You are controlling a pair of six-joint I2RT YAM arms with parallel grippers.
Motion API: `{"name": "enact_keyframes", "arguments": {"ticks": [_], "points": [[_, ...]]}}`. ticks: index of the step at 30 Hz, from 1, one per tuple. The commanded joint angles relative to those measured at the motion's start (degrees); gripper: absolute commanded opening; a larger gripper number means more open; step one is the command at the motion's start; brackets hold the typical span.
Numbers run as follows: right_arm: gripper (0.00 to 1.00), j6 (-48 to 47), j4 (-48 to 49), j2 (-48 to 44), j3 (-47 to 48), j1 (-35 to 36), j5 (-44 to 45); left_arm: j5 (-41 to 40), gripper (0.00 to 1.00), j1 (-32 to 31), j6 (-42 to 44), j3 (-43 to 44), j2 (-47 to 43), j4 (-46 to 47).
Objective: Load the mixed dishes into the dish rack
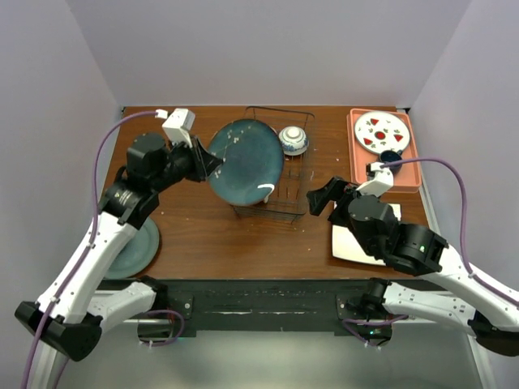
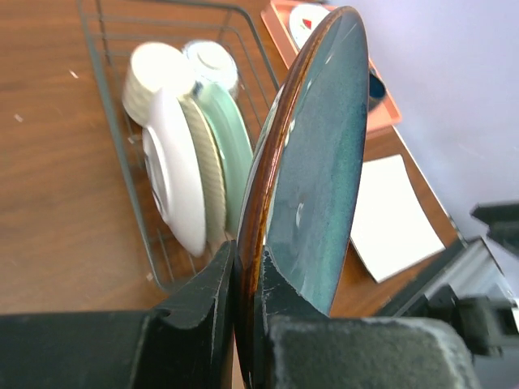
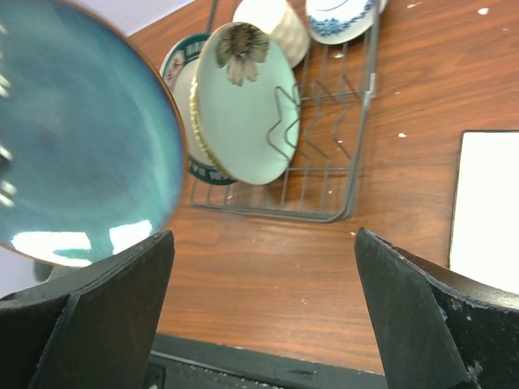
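My left gripper point(image 1: 212, 162) point(image 2: 247, 259) is shut on the rim of the teal-blue plate point(image 1: 246, 160) point(image 2: 316, 162) point(image 3: 81, 146), holding it tilted, its face turned up, over the left end of the dish rack point(image 1: 272, 215) point(image 3: 276, 212). In the rack stand the pale green flower plate point(image 3: 243, 113) point(image 2: 231, 138), the white plate with a dark patterned rim point(image 3: 174, 69) point(image 2: 174, 174), the cream mug point(image 3: 272, 20) point(image 2: 154, 73) and the blue-white bowl point(image 1: 293, 139) point(image 3: 340, 18). My right gripper point(image 1: 318, 198) point(image 3: 263, 235) hangs open and empty, right of the rack. The white square plate point(image 1: 357, 243) point(image 3: 486, 203) lies flat, partly under my right arm.
An orange tray point(image 1: 355, 162) at the back right carries a white plate with red marks point(image 1: 381, 134) and a dark blue cup point(image 1: 391, 156). A grey-green plate point(image 1: 134, 247) lies at the front left, partly under my left arm.
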Motion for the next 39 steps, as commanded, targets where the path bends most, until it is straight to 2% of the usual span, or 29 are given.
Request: {"name": "enact_keyframes", "arguments": {"ticks": [1,4,9,29,32,33,36,39], "points": [[0.97,2.3,-2.0,1.9,2.4,-0.1,5.0,-7.5,0.00,-2.5,1.5,11.6,3.7,9.2],[0.97,2.6,-2.0,2.9,2.3,-0.1,5.5,-17.7,0.00,-8.7,4.1,17.9,8.6,7.0],[0.97,3.9,-3.0,4.1,2.6,-0.1,6.6,-27.3,0.00,-14.2,4.1,25.2,16.4,3.8],[0.97,7.2,-6.8,5.7,2.5,-0.8,8.4,-57.7,0.00,-27.2,8.2,33.1,33.1,1.5],[0.97,7.2,-5.8,5.2,1.9,-0.9,7.4,-64.6,0.00,-29.7,7.1,34.4,35.8,0.7],[0.97,7.0,-5.1,5.2,1.7,-1.0,7.3,-70.2,0.00,-30.8,7.2,35.0,36.9,0.4],[0.97,6.9,-4.6,5.3,1.6,-1.4,6.6,-78.6,0.00,-33.4,5.8,38.6,41.6,-3.7],[0.97,6.9,-4.6,5.4,1.2,-1.7,5.9,-79.5,0.00,-33.7,4.3,39.4,43.7,-5.3]]}}
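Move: The left hand still grips the rim of the blue plate. It is bound for the free slot of the dish rack, roughly 14 cm ahead, 18 cm to its right and 26 cm below. The green plate stands just left of that slot, about 15 cm ahead and 14 cm right; farther out are the mug, some 28 cm ahead and 12 cm right, and the bowl, 26 cm ahead and 21 cm right. From the right hand the slot lies about 24 cm ahead, 8 cm left and 23 cm down. The left hand, keeping its pinch on the blue plate's rim, carries it about 11 cm right and 8 cm forward over the rack towards the free slot, first rising some 3.5 cm and then sinking about 7 cm from that peak, while the wrist rolls its left side up roughly 40 degrees and swings counter-clockwise until the fingers point nearly straight forward. The right hand, empty and wide open, only eases down about 3 cm, off to the right of the rack's near end. ##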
